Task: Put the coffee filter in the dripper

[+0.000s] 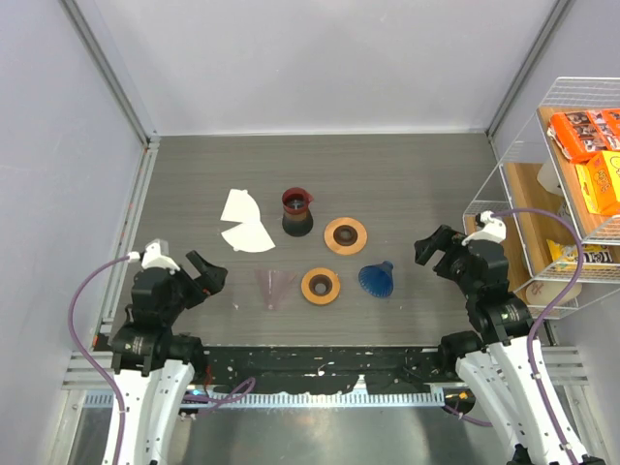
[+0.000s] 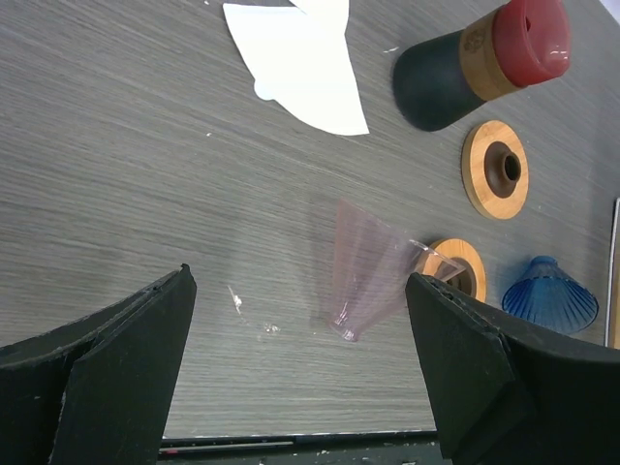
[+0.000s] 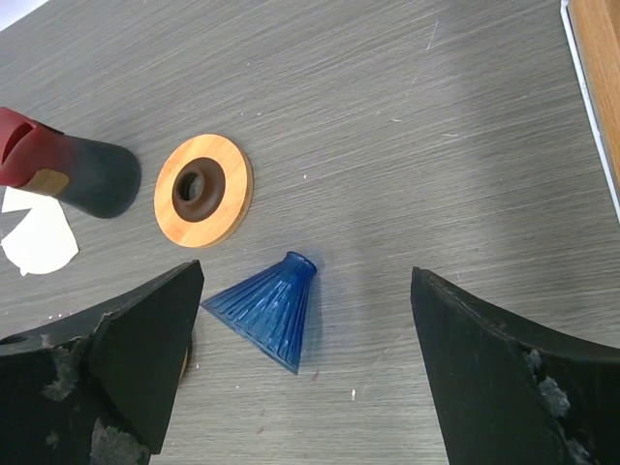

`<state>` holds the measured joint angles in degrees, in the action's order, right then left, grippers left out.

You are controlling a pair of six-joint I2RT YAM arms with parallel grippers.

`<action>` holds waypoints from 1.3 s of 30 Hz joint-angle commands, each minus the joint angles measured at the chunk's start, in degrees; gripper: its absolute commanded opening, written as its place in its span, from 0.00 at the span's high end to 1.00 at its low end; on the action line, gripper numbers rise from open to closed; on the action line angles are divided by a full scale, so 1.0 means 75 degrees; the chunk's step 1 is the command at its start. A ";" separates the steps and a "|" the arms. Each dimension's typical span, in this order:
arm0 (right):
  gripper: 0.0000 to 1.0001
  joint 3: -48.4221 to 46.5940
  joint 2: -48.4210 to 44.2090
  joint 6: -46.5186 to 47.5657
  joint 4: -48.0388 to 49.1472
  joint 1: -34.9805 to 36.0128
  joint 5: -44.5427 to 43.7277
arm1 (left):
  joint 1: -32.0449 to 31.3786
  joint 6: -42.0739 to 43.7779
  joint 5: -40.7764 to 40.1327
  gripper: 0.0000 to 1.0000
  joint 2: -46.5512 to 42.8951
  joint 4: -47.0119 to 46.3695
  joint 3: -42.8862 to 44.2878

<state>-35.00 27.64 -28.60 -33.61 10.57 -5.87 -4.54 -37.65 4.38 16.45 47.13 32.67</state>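
Two white fan-shaped coffee filters lie overlapping at the table's middle left; they also show in the left wrist view. The dark blue ribbed dripper lies on its side right of centre, and shows in the right wrist view, narrow end up. My left gripper is open and empty, left of a pale pink cone. My right gripper is open and empty, to the right of the dripper.
A black and red carafe stands behind the centre. Two flat orange rings lie near the dripper. A wire rack with boxes stands at the right edge. Grey walls close in the table.
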 commanded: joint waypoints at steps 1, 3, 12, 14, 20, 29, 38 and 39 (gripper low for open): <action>0.05 -0.0173 -0.0099 -0.0089 0.0438 0.0021 -0.0061 | -0.0028 -0.0125 0.0165 0.01 -0.0130 -0.0308 0.0133; 0.05 -0.0184 -0.0158 0.0329 0.0484 0.0021 0.0137 | -0.0016 -0.0136 0.0201 0.01 -0.0131 -0.0331 0.0121; 0.05 -0.1356 0.1189 0.0580 0.0120 0.0021 0.2348 | -0.0028 -0.0300 0.0271 0.01 -0.0201 -0.0460 -0.0019; 0.05 -0.1217 0.1365 0.0393 0.0600 0.0218 0.2903 | -0.0028 -0.0300 0.0376 0.01 -0.0213 -0.0530 -0.0066; 0.05 -0.1717 0.2582 0.0052 0.0907 0.3165 0.0355 | -0.0017 -0.0324 0.0506 0.01 -0.0107 -0.0683 -0.0242; 0.05 -0.2657 0.5817 -0.0476 0.0834 0.5411 -0.2053 | -0.0017 -0.0289 0.0763 0.01 -0.0025 -0.0543 -0.0300; 0.05 -0.2704 0.7435 -0.0698 0.1843 0.5704 -0.2042 | -0.0016 -0.0324 0.0670 0.01 -0.0119 -0.0402 -0.0371; 0.05 -0.2658 0.7529 -0.0698 0.1925 0.5716 -0.2007 | -0.0028 -0.0324 0.0670 0.01 -0.0119 -0.0379 -0.0359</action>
<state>-53.08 82.30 -31.75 -24.58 53.21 -18.57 -4.56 -40.10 8.60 15.99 45.04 29.82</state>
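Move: The front wooden ring lies about 26 cm to the left of my right hand, nearly level with it in the forward direction, and some 15 cm below. The blue cone lies on my way, about 13 cm left and 3 cm ahead. The larger back ring is about 20 cm left and 13 cm ahead, and the clear pink cone about 37 cm left and 1 cm ahead. From my left hand, the front ring is roughly 23 cm right and 4 cm ahead. I lift my empty right hand about 3 cm, then sweep it left over the blue cone, some 21 cm in all, and sink as I near the front wooden ring, ending about 10 cm lower than I began. As I go I swing the fingers about 30 degrees counter-clockwise and tip them more steeply down, keeping them wide open and touching nothing. ##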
